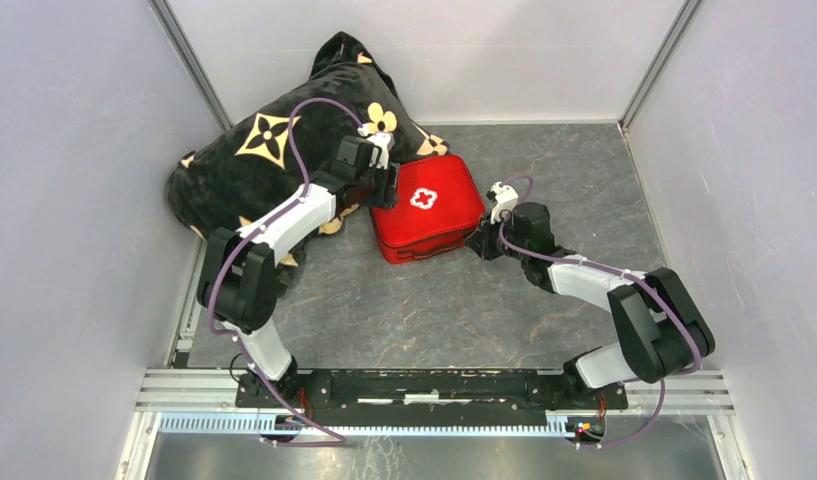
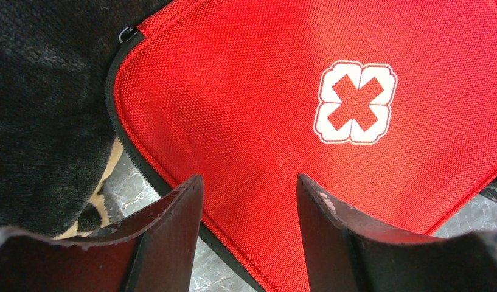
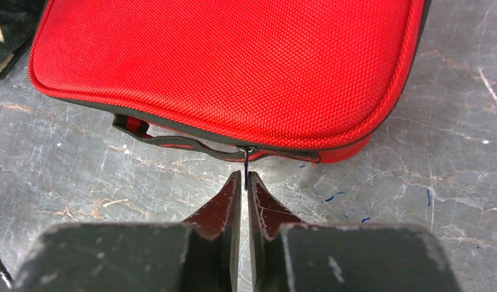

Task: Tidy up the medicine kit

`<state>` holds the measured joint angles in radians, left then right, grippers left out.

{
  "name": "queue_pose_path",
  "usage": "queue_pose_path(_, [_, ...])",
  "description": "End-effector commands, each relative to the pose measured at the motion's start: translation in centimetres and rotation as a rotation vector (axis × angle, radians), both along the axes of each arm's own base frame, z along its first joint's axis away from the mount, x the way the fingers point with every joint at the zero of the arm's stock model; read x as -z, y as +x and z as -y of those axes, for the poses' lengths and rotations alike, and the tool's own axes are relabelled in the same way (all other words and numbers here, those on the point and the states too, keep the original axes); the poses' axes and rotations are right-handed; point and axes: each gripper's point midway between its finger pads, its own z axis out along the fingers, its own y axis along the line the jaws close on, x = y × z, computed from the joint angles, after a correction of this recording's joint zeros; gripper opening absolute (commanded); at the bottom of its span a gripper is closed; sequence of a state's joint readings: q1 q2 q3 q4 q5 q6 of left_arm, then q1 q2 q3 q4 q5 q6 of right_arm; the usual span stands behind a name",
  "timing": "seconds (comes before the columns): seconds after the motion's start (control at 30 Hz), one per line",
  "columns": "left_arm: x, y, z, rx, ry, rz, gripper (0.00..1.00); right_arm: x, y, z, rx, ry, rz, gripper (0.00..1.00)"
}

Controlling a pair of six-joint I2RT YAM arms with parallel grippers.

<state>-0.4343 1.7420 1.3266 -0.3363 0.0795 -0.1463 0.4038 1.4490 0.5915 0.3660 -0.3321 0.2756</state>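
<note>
The medicine kit (image 1: 429,205) is a red zip case with a white cross, lying closed on the grey table against the pillow. My left gripper (image 1: 389,186) hovers open over the kit's left corner. In the left wrist view the kit's red lid (image 2: 264,91) shows between and beyond the spread jaws of the left gripper (image 2: 250,179). My right gripper (image 1: 481,243) sits at the kit's near right edge. Its jaws stand nearly together, and the right gripper (image 3: 244,174) pinches the thin black zipper pull (image 3: 246,162) that sticks out from the kit (image 3: 233,61).
A big black pillow (image 1: 264,150) with gold flowers lies at the back left, touching the kit, and its dark plush (image 2: 45,121) fills the left of the left wrist view. A red and black carry strap (image 3: 173,143) hangs along the kit's near edge. Pale walls enclose the table.
</note>
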Motion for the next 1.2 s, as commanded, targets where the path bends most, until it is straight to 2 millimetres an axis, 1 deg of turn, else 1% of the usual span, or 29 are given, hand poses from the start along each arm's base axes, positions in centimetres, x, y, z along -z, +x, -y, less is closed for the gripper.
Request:
queue_pose_path(0.0, [-0.8,0.8,0.3,-0.016,-0.008,0.019,0.64,-2.6,1.6,-0.3,0.008,0.03,0.111,0.16])
queue_pose_path(0.1, [-0.8,0.8,0.3,-0.015,-0.009,0.02,0.64,-2.7,1.5,-0.5,-0.008,0.028,0.12,0.22])
queue_pose_path(0.2, [-1.0,0.8,0.3,-0.014,-0.011,0.025,0.65,-2.8,1.6,-0.7,-0.022,0.032,0.122,0.26])
queue_pose_path(0.5, [-1.0,0.8,0.5,-0.007,-0.016,0.024,0.65,-2.3,2.1,-0.6,0.014,0.034,0.109,0.38])
queue_pose_path(0.7, [-1.1,0.7,0.6,-0.003,-0.022,0.022,0.65,-2.2,2.6,-0.4,0.067,0.054,0.114,0.39])
queue_pose_path(0.83, [-1.1,0.7,0.7,0.0,-0.024,0.02,0.65,-2.0,3.0,-0.3,0.123,0.05,0.112,0.38])
queue_pose_path(1.17, [-1.2,0.7,0.9,0.009,-0.033,0.019,0.65,-1.0,2.9,-1.1,0.165,0.016,0.103,0.38])
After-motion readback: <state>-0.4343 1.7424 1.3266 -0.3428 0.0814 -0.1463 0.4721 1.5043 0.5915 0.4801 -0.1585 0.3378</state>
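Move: The zip slider on the kit's near edge, with its dark pull hanging between the right fingertips, is about 2 cm ahead and 1 cm left of the right hand, at its height. The carry handle's middle is some 7 cm to the left and 2 cm nearer; the red kit's middle is about 6 cm ahead, 8 cm left and 2 cm lower. From the left hand the slider lies roughly 13 cm right, 6 cm back and 5 cm down. Forward by just under 2 cm, with a slight shift left at the end, the right hand eases in towards the kit's near edge. Its barely parted fingers spread to a bit over a third of their range, letting go of the zip pull, and end on either side of the slider; the wrist turns clockwise by some 5 to 10 degrees on the way. ##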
